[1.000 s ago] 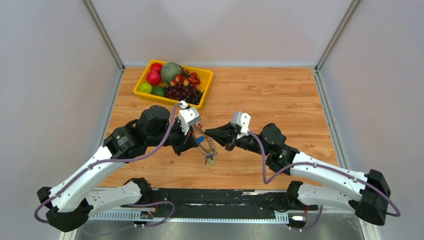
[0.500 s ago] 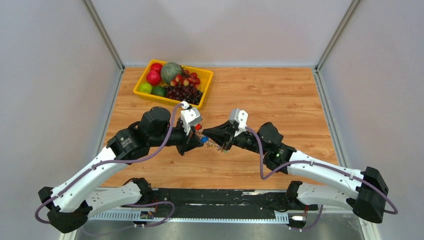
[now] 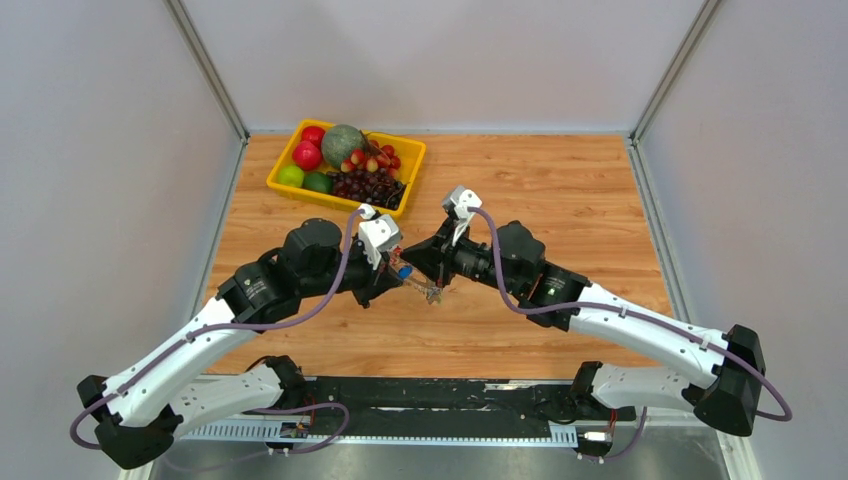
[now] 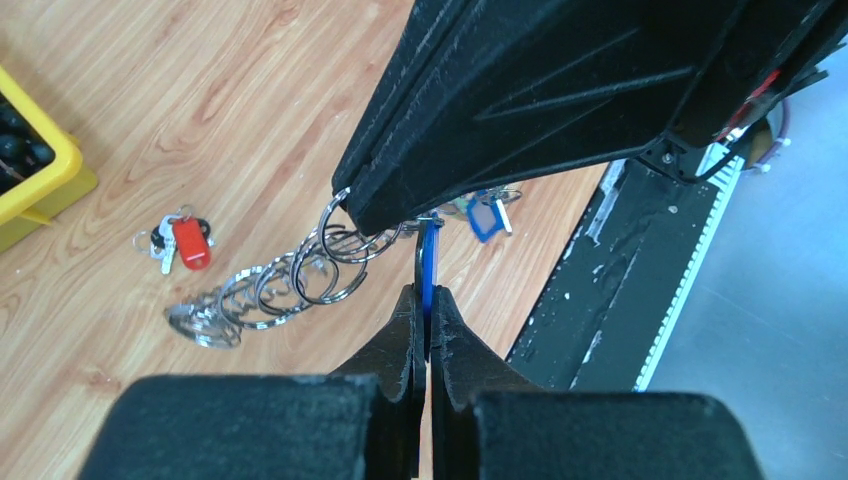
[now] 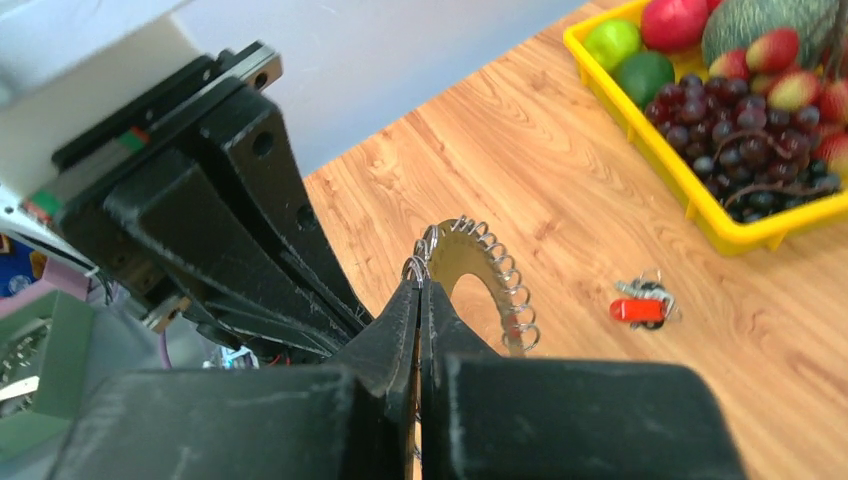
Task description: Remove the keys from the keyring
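Note:
My left gripper (image 4: 427, 292) is shut on a blue key (image 4: 430, 262), held edge-on above the table. The keyring (image 4: 290, 282), a floppy chain of silvery rings, hangs from that key and trails left. My right gripper (image 5: 420, 285) is shut on the keyring (image 5: 497, 270) at its upper end. In the top view both grippers, left (image 3: 397, 272) and right (image 3: 432, 268), meet tip to tip with the keyring (image 3: 425, 288) between them. A red key (image 4: 188, 243) with small rings lies loose on the wood; it also shows in the right wrist view (image 5: 637, 309). Another blue key (image 4: 485, 218) hangs beyond the right finger.
A yellow tray (image 3: 280, 165) of fruit stands at the back left, close behind the grippers; its rim also shows in the right wrist view (image 5: 690, 205). The black rail (image 3: 430, 395) runs along the table's near edge. Bare wood (image 3: 560, 190) lies to the right.
My right gripper has turned beside the left gripper, still shut on the keyring. The keyring, which hung down from the left gripper, is now drawn up between both grippers.

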### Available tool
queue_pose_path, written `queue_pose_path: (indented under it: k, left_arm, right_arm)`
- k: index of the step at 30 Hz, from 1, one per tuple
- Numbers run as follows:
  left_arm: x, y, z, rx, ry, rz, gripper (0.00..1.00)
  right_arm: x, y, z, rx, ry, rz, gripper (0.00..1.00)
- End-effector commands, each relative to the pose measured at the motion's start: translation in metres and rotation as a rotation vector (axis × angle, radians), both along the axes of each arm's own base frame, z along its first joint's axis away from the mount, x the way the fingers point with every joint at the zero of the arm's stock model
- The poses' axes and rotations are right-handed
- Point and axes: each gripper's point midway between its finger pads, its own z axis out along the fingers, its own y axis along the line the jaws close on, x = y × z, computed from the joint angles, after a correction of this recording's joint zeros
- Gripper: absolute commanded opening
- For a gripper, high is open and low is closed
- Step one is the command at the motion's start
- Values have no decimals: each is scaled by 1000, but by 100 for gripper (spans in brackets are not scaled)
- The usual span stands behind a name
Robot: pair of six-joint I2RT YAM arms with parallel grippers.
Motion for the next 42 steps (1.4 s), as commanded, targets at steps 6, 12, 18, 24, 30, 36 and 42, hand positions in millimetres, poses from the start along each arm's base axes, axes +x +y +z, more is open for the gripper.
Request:
queue_pose_path:
  k: [6, 12, 18, 24, 30, 36, 42]
  left_arm:
    - [11, 0, 7, -64, -93, 43, 0]
    - [10, 1, 18, -131, -109, 64, 0]
    - [7, 4, 17, -121, -103, 61, 0]
    - [9, 15, 41, -125, -171, 84, 0]
    - [6, 18, 55, -89, -216, 44, 0]
    - [-3, 12, 58, -78, -246, -59, 0]
    - [-20, 5, 63, -98, -260, -177, 0]
  right_arm:
    - [2, 3, 7, 69, 360, -106, 0]
    - [8, -2, -15, 53, 408, -171, 0]
    - [12, -9, -19, 66, 416, -215, 4]
    - [11, -23, -34, 25, 363, -234, 8]
    - [-3, -30, -55, -9, 359, -185, 7]
    - [-23, -31, -53, -37, 275, -48, 23]
    - [-30, -43, -22, -36, 11, 20, 32]
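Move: The left fingers already pinch the blue key tag, and the closed right fingers pinch the wire loops at the keyring's edge. From the right hand the tag is about 3 cm back, 2 cm left and 4 cm lower. From the left hand the keyring's middle is some 2 cm ahead, 4 cm right and 4 cm down. The red-tagged keys on the table are about 17 cm ahead of the left hand, 1 cm left and 25 cm below. The right hand, still pinching the keyring's wire loops beside the blue tag, sinks about 3 cm and rolls some 25 degrees, its forward side dipping, then opens to about a third, lets the wire go and draws off down, right and back from the tag, rising a little at the very end. The left hand keeps its pinch on the blue tag, dips a couple of centimetres, then lifts about 5 cm while easing left, and last draws slightly back. ##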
